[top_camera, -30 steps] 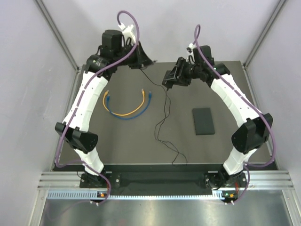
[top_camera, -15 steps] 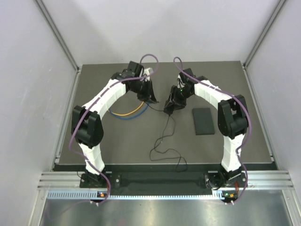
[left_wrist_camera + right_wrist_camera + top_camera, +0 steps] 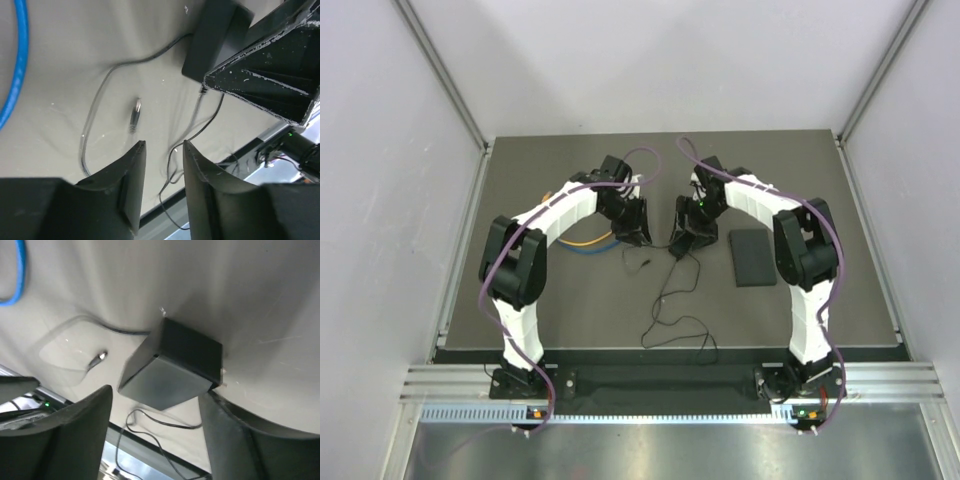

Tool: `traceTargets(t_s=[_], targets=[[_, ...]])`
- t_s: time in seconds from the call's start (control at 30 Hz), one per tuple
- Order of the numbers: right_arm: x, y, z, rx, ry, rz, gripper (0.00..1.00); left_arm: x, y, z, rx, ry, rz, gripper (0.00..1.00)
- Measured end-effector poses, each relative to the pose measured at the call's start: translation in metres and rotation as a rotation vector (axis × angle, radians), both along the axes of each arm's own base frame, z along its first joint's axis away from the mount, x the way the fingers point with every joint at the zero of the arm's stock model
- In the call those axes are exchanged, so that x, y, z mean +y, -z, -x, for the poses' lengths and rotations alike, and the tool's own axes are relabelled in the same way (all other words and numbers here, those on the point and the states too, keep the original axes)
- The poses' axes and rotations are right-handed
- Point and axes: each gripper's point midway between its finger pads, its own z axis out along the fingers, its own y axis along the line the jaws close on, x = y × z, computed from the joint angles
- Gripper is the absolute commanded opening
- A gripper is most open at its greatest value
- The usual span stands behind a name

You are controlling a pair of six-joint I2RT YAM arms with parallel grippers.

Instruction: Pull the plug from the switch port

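Observation:
The switch, a flat matte-black box (image 3: 752,257), lies on the mat right of centre; no socket or plug shows on it. A small black cube adapter (image 3: 678,247) with a thin black wire (image 3: 672,322) rests at the centre. The wire's loose plug end (image 3: 135,112) lies on the mat and also shows in the right wrist view (image 3: 97,360). My right gripper (image 3: 156,392) is open, its fingers on either side of the cube (image 3: 172,365), the right finger touching its corner. My left gripper (image 3: 163,145) is open and empty, just above the plug end.
A blue cable (image 3: 590,247) and a yellow cable (image 3: 582,238) lie left of my left gripper (image 3: 638,234). The thin wire trails in loops toward the table's near edge. Grey walls stand on the left, right and back.
Both arms came down from the back and drew nearer and together. The cube adapter and its wire came down with them onto the mat. The plug end now lies loose.

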Motion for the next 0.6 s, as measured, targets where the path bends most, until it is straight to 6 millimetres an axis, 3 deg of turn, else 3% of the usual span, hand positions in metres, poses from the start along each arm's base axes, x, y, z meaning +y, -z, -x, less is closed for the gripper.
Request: traceTargets(t_s=[0.13, 0.23, 0.33, 0.47, 0.6], targets=[[-0.005, -0.004, 0.001, -0.009, -0.032, 0.025, 0.83, 0.001, -0.002, -0.004, -0.019, 0.004, -0.008, 0.5], [-0.01, -0.013, -0.008, -0.05, -0.047, 0.062, 1.0, 0.0, -0.005, -0.007, -0.037, 0.01, -0.008, 0.58], [-0.024, -0.025, -0.02, -0.114, -0.046, 0.12, 1.0, 0.001, -0.008, -0.009, -0.051, 0.014, -0.012, 0.59], [-0.062, -0.046, -0.026, -0.171, -0.038, 0.217, 1.0, 0.002, -0.021, -0.011, -0.086, 0.027, -0.009, 0.6], [-0.114, -0.062, -0.03, -0.212, -0.006, 0.349, 1.0, 0.0, -0.043, -0.008, -0.129, 0.036, 0.025, 0.61]])
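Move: The switch lies some 15 cm to the right hand's right, about 3 cm nearer the base and 3 cm lower. Between and just below the right fingertips sits the power adapter, about 1 cm back, 1 cm left and 2 cm down. From the left hand the switch is roughly 25 cm right and 3 cm back; the adapter is about 9 cm right, level ahead; the small power plug lies some 5 cm back, straight below its line, 8 cm down. Rightward, after a brief near-standstill, the right hand sweeps about 11 cm towards the switch while rising 6 cm and reaching slightly forward. Its fingers spread from partly to fully open, come clear of the power adapter and swing some 20 degrees to point more nearly straight down. The left hand opens wider over the small plug, then lifts about 4 cm. ##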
